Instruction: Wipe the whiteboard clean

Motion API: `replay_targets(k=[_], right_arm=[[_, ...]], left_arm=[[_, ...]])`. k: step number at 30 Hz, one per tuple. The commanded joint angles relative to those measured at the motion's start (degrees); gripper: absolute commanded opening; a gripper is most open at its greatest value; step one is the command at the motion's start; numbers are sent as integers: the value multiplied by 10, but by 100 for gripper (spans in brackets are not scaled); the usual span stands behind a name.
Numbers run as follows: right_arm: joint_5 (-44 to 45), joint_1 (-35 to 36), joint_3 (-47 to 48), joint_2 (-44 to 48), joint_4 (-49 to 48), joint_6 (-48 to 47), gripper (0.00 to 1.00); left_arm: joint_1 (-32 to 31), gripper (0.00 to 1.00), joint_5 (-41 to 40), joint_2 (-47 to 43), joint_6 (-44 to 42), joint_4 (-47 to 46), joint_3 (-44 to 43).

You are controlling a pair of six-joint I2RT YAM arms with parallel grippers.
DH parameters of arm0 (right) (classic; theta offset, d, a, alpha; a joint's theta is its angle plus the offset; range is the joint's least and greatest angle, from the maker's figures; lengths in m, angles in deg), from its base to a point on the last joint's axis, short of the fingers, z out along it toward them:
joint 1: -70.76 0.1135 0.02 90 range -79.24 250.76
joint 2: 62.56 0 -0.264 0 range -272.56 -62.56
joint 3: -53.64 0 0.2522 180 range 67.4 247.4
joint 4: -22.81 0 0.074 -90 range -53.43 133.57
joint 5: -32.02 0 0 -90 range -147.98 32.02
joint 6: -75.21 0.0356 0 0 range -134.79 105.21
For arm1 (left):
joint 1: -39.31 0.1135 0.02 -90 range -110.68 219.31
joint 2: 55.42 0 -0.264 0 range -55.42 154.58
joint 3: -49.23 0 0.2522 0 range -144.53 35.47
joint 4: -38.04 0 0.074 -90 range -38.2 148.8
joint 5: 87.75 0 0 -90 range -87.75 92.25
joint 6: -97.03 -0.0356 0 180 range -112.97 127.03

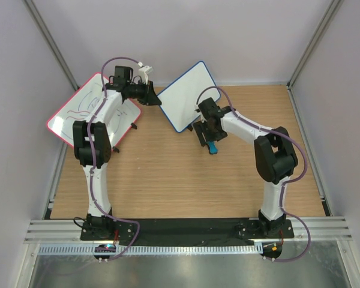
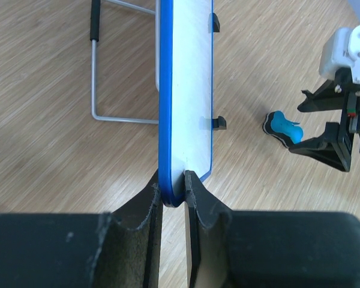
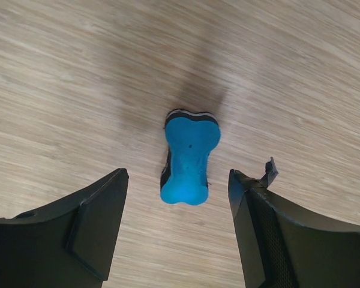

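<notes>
The whiteboard (image 1: 189, 96), white with a dark blue frame, stands tilted on the wooden table at the back middle. My left gripper (image 1: 156, 99) is shut on its left edge. In the left wrist view the fingers (image 2: 199, 198) pinch the blue rim of the whiteboard (image 2: 186, 90), whose face looks blank. A blue bone-shaped eraser (image 3: 189, 156) lies flat on the table. My right gripper (image 3: 179, 174) hangs open just over it, one finger on each side, neither touching. The top view shows the eraser (image 1: 212, 147) just below the right gripper (image 1: 207, 137).
A larger red-framed board (image 1: 84, 108) with dark scribbles leans at the back left, partly behind the left arm. Its bent wire stand (image 2: 108, 90) rests on the table beside the blue board. Pale walls enclose the table at the back and sides.
</notes>
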Motion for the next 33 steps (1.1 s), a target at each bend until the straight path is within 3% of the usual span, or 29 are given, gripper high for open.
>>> replay_targets(k=[1,7,11,13,17,18,19,22,25,29,33], right_arm=[[-19,-19,22,-7,9,9,74],[-35,-30,17,-31,-8,11,66],[-48,-33,14,-40,-9,14,49],[-49,-34,13,-41,-10,17,48],[-68,-35,11,-40,-4,21,35],[-67,-34,8,-39,-4,20,31],[-65,-34,8,-37,-4,20,19],[-63,-34,8,-33,-7,14,1],[-59,-34,4,-12,-30,0,1],[-38,-35,-12,39,-134,-36,1],[-34,-31,6,53,-232,-135,1]], left_arm=[[-17,0,-14,21,-38,32,-6],[-19,0,-13,20,-39,32,-6],[-19,0,-14,19,-39,32,-4],[-19,0,-13,19,-39,32,-5],[-20,0,-12,19,-39,33,-6],[-20,0,-11,19,-40,33,-6],[-22,0,-12,19,-40,33,-6],[-22,0,-12,19,-39,33,-5],[-22,0,-14,19,-39,33,-5],[-23,0,-16,17,-39,33,-6],[-23,0,-15,17,-36,33,-13]])
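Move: The blue eraser lies between and below the right hand's open fingers, level with them front to back, about 1 cm to the right and 3 cm down. The small whiteboard's middle is some 17 cm ahead of that hand, 10 cm left and 4 cm higher; its near black foot is about 8 cm ahead and 9 cm left, low at the table. From the left hand, the eraser is roughly 14 cm back, 23 cm right and 14 cm down. The right fingers close on the blue eraser and pinch it by its narrow waist, after the hand sinks about 3 cm with a small shift to the right. Gripping it, the hand then lifts some 3.5 cm and carries it about as far forward, towards the small whiteboard. The left hand stays put, still pinching the board's left corner. ##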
